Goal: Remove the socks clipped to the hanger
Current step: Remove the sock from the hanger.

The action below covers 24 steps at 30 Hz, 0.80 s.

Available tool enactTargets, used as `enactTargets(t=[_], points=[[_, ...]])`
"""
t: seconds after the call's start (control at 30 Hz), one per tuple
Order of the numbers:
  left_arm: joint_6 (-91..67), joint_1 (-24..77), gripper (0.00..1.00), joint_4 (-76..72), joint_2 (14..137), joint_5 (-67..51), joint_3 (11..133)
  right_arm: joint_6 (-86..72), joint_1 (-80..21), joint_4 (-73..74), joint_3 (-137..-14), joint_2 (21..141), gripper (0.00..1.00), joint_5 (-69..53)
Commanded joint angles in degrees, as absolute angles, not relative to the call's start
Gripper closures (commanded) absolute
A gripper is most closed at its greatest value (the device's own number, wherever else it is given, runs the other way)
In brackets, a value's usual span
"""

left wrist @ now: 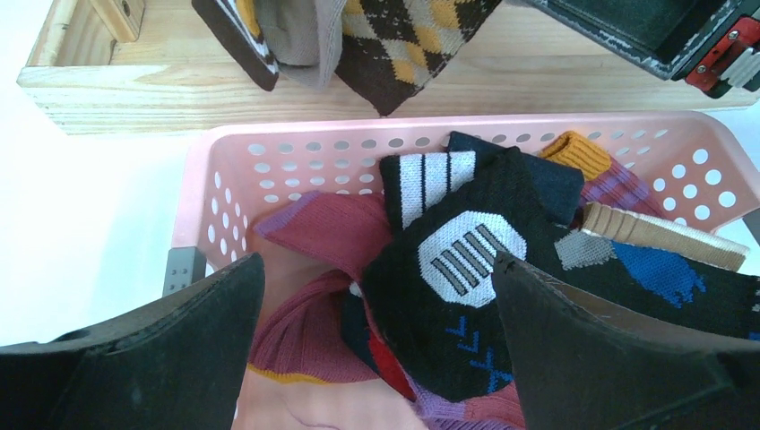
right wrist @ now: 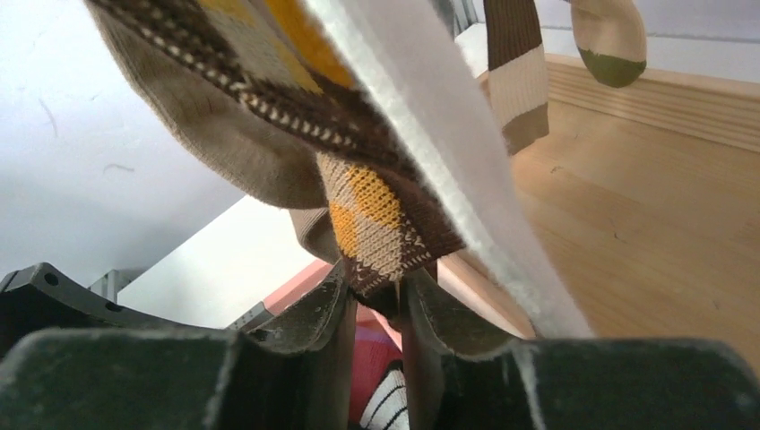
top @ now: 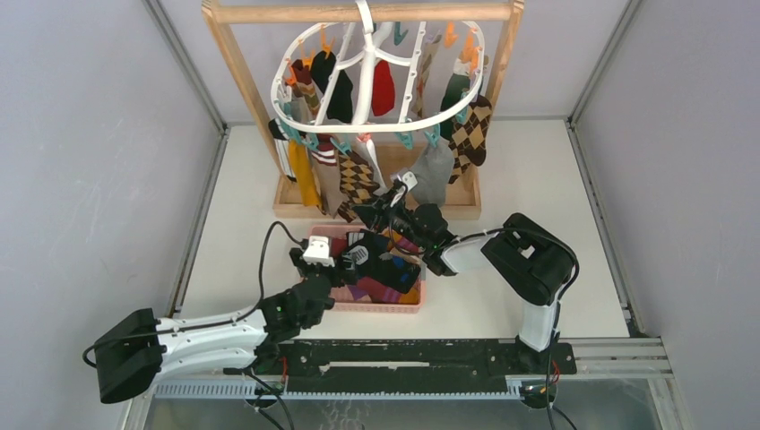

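The white oval hanger (top: 366, 90) hangs from the wooden frame with several socks clipped round it. A brown and yellow argyle sock (top: 357, 179) dangles at the front. My right gripper (top: 371, 213) reaches up under it and its fingers are closing around the toe of the argyle sock (right wrist: 372, 215); the right gripper (right wrist: 385, 282) is still slightly open around that tip. A beige sock (right wrist: 224, 152) hangs right behind it. My left gripper (left wrist: 376, 264) hovers open over the pink basket (left wrist: 269, 152), with a black sock bearing a white patch (left wrist: 466, 255) lying below its fingers.
The pink basket (top: 394, 306) holds several loose socks and sits just in front of the wooden frame's base (top: 296, 210). Another argyle sock (top: 470, 134) and a grey sock (top: 433, 170) hang at the right. A white fabric edge (right wrist: 448, 179) crosses the right wrist view.
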<state>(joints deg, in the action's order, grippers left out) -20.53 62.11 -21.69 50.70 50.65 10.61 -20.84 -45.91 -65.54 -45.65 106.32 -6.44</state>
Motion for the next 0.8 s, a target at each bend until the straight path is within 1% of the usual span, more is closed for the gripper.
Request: enactTargets(t=[0.0,0.13,0.2,0.77], points=[[-20.21,61.79,0.0,-22.2,49.45,50.58,11.34,-23.65,-44.66,-70.92,-47.64,106.44,0.73,-9.11],[-20.26,61.79,0.0,-21.99,49.27,50.68,11.34,-23.83,-44.56,-70.53,-47.64,105.98,0.88,-10.35],[-20.23,61.79,0.0,-21.87,49.19,50.75,11.27,-24.02,-44.59,-70.07,-47.22,105.41,0.92,-10.77],[-19.95,61.79,0.0,-21.82,48.21,50.97,11.47,-24.07,-46.22,-60.07,-39.38,91.91,0.96,-13.54]])
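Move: The brown argyle sock's lower end already hangs between the right hand's half-open fingertips. From that hand the white sock's middle is about 8 cm ahead, 4 cm right and 8 cm higher; the striped beige sock is 6 cm ahead, 7 cm left and 5 cm up. The pink basket's middle is roughly 13 cm back, straight in line and 13 cm below. The left hand has the argyle sock's lower end about 9 cm ahead, 3 cm right and 6 cm above. The right fingertips shut on the argyle sock's lower end and pinch it, the hand nearly still meanwhile. Keeping that grip, the right hand then pulls back towards the robot by some 3.5 cm while rising about 3 cm, easing slightly right, drawing the cloth away from the hanger over the basket. ##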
